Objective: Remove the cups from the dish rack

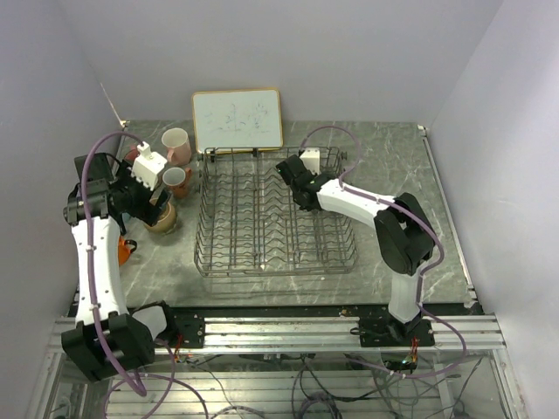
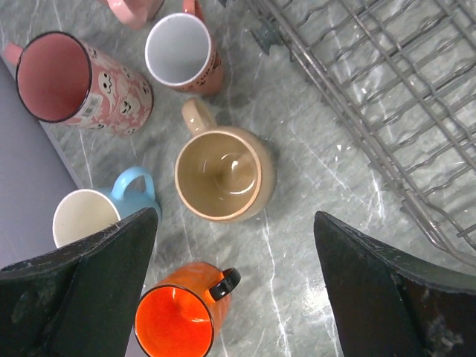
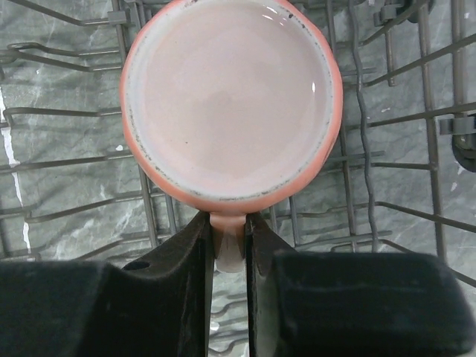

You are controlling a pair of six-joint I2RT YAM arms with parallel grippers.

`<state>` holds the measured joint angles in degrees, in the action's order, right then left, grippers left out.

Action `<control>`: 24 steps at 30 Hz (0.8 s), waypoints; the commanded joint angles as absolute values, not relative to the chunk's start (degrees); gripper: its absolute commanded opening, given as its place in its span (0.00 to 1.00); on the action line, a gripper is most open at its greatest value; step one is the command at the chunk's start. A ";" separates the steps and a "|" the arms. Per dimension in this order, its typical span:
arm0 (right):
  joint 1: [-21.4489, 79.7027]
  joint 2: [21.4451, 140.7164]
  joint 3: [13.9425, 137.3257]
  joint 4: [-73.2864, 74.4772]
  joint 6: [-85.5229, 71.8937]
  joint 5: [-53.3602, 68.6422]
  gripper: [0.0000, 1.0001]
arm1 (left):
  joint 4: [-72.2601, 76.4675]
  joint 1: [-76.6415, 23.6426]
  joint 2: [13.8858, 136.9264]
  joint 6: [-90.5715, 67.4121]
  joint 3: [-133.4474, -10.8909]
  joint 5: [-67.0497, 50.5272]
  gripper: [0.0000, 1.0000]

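Observation:
The dish rack [image 1: 275, 218] stands mid-table, and its wires [image 3: 401, 119] fill the right wrist view. Inside it stands a salmon cup [image 3: 230, 97], seen from above. My right gripper [image 3: 229, 238] is shut on that cup's handle, at the rack's back [image 1: 291, 177]. On the table left of the rack stand a tan cup [image 2: 223, 175], a light blue cup [image 2: 93, 212], an orange cup [image 2: 178, 316], a pink patterned cup [image 2: 82, 82] and a salmon cup with a white inside [image 2: 186, 52]. My left gripper [image 2: 236, 217] hangs open above the tan cup, holding nothing.
A wood-framed whiteboard [image 1: 237, 120] leans against the back wall behind the rack. Another pink cup [image 2: 130, 9] shows at the top edge of the left wrist view. The rack's corner [image 2: 387, 89] lies close to the right of the cup group.

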<state>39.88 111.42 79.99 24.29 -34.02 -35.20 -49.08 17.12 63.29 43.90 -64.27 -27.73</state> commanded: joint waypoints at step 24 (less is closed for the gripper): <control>40.78 93.03 85.07 17.70 -40.59 8.76 0.00 | -45.60 16.83 50.37 57.29 -56.35 -46.07 0.99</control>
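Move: The right fingers already pinch the pink cup's handle in the rack; its body sits about 6 cm ahead of them and 1 cm right. That hand's way leads to the waiting left hand, roughly 43 cm left, 11 cm back and 14 cm higher. From the left hand the pink cup is about 44 cm right, 17 cm ahead and 15 cm lower; the beige cup is 7 cm ahead, 2 cm right and 17 cm below. Keeping its pinch on the pink cup's handle, the right hand lifts the cup straight up out of the rack, some 12 cm in all, then swings left about 8 cm and a little back towards the left hand, rolling its left side up and turning counter-clockwise. The empty left hand, fingers still wide open, eases about 4 cm right and slightly back and up, turning clockwise towards the cup. ##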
